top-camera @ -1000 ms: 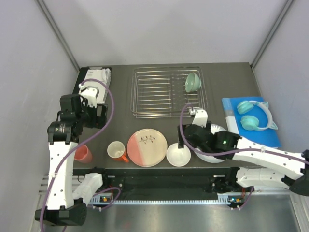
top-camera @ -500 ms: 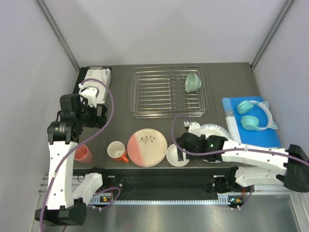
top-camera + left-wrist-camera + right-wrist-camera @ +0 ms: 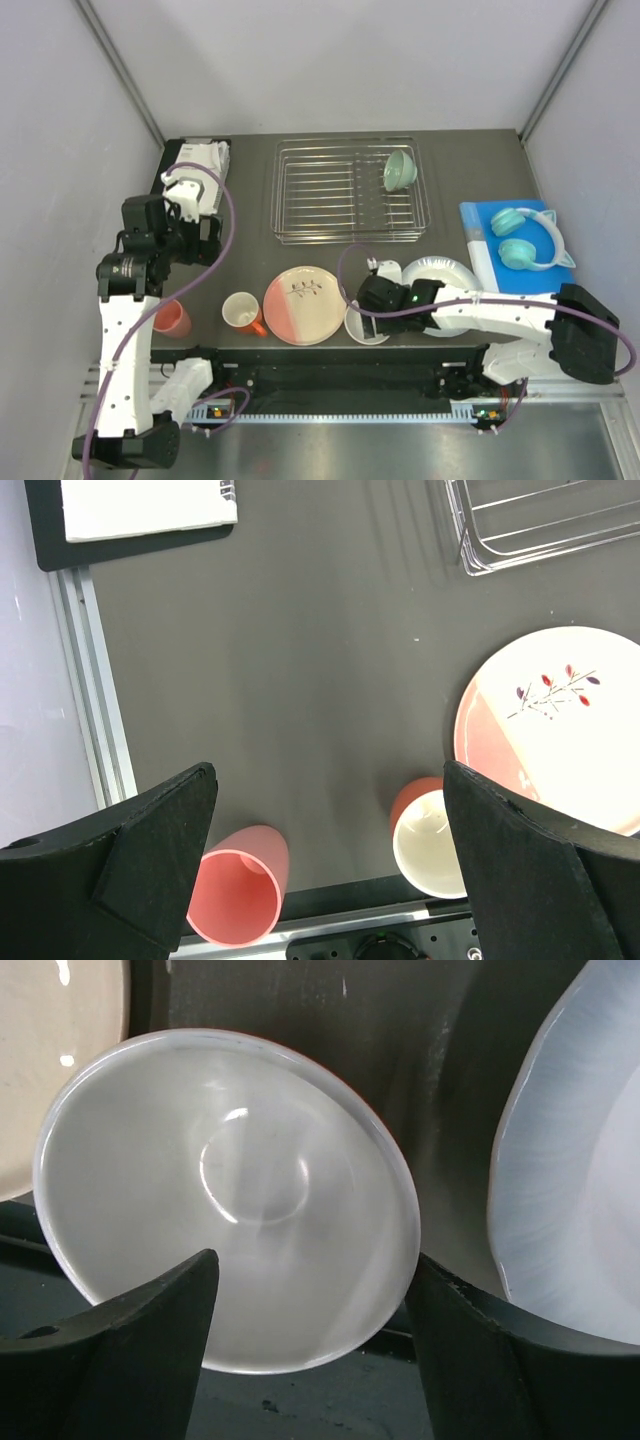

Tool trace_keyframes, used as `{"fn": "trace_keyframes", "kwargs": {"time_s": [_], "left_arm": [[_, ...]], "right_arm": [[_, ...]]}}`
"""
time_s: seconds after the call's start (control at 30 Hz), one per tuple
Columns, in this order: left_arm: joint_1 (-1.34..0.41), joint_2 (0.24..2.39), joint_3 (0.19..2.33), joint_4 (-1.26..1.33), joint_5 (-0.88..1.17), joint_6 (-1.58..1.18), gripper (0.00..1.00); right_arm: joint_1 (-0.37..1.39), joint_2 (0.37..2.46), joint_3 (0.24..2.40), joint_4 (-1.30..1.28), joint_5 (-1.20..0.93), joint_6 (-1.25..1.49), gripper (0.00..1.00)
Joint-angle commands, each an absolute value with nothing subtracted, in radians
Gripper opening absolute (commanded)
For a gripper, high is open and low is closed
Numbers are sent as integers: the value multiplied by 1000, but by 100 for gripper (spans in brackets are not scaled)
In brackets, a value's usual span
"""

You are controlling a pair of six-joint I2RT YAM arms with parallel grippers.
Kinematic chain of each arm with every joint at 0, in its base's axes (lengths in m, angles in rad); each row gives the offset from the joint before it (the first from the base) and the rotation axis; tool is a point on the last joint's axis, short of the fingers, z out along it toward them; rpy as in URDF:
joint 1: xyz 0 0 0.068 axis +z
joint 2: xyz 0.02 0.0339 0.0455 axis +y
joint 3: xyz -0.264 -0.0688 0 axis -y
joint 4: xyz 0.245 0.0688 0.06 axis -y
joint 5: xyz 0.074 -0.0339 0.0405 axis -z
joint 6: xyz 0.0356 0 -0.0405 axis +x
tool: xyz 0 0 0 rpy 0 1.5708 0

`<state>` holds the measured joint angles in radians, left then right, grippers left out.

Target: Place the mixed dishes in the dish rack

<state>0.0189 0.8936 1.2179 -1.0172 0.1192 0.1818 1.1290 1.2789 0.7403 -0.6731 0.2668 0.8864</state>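
Note:
The wire dish rack (image 3: 350, 192) stands at the back with a mint green bowl (image 3: 399, 170) in its right end. Along the front edge are an upright salmon cup (image 3: 172, 318), an orange mug (image 3: 242, 313), a pink-and-cream plate (image 3: 305, 305), a small white bowl (image 3: 360, 325) and a white plate (image 3: 445, 272). My right gripper (image 3: 310, 1360) is open low over the small white bowl (image 3: 230, 1190), one finger on each side of its near rim. My left gripper (image 3: 330, 880) hangs open and empty, high above the salmon cup (image 3: 235, 900) and orange mug (image 3: 430, 835).
Teal headphones (image 3: 530, 240) rest on a blue book at the right. A black tray (image 3: 170, 160) with white papers sits at the back left. The white plate (image 3: 570, 1160) lies just right of the bowl, and the pink-and-cream plate (image 3: 50, 1060) just left of it.
My right arm has swung left and toward the front edge, from over the white plate down onto the small white bowl, and its jaws have narrowed. The left arm has not moved.

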Motion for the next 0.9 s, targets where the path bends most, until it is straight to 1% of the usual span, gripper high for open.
{"fn": "trace_keyframes", "kwargs": {"time_s": [0.0, 0.03, 0.27, 0.37, 0.4, 0.47, 0.5, 0.57, 0.6, 0.7, 0.77, 0.8, 0.83, 0.87], "left_arm": [[20, 856, 1229, -994, 127, 179, 99], [21, 851, 1224, -994, 127, 183, 99], [20, 828, 1209, -991, 130, 192, 99], [21, 825, 1210, -991, 129, 193, 99], [21, 827, 1207, -992, 129, 192, 99], [21, 827, 1206, -992, 130, 193, 99], [21, 827, 1201, -991, 130, 193, 99], [21, 828, 1195, -989, 129, 193, 99], [21, 831, 1195, -985, 127, 193, 99], [20, 836, 1186, -980, 124, 193, 99], [20, 841, 1183, -979, 123, 193, 99], [21, 844, 1181, -977, 123, 193, 99], [21, 847, 1181, -976, 123, 192, 99], [21, 851, 1178, -974, 121, 193, 99]], "right_arm": [[1117, 1322, 752, -624, 245, 864, 70], [1120, 1336, 753, -618, 239, 859, 66], [1112, 1404, 785, -615, 233, 838, 54], [1114, 1411, 799, -621, 238, 834, 45], [1112, 1410, 802, -621, 245, 833, 35], [1112, 1410, 814, -627, 253, 834, 25], [1112, 1405, 818, -637, 264, 838, 14], [1114, 1394, 831, -650, 281, 839, 6], [1117, 1378, 837, -658, 303, 839, 0], [1117, 1341, 880, -716, 375, 833, 0], [1126, 1324, 942, -787, 429, 818, 0], [1130, 1306, 968, -819, 493, 809, 0], [1138, 1299, 1029, -850, 527, 804, 0], [1141, 1293, 1061, -917, 558, 789, 0]]}}
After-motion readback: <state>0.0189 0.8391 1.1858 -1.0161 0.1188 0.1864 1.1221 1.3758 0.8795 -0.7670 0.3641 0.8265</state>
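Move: The small white bowl lies just to the left of the right hand, its middle about 3 cm left, some 1 cm ahead and 2 cm below, so the open fingers hang over its right side. The patterned plate is about 17 cm left and 4 cm ahead, the white plate 12 cm right and 6 cm ahead, the rack's middle some 28 cm ahead and 7 cm left. From the left hand the bowl is about 33 cm right, 12 cm back and 24 cm below. The right fingers pinch the bowl's right-hand rim, one finger inside and one outside: pointing mostly down, the hand sinks about 2.5 cm over that side and shuts nearly fully, shifting some 1.5 cm left as it closes. Then it turns upward, rising about 4 cm while easing a couple of centimetres forward and slightly back right, keeping its grip. ##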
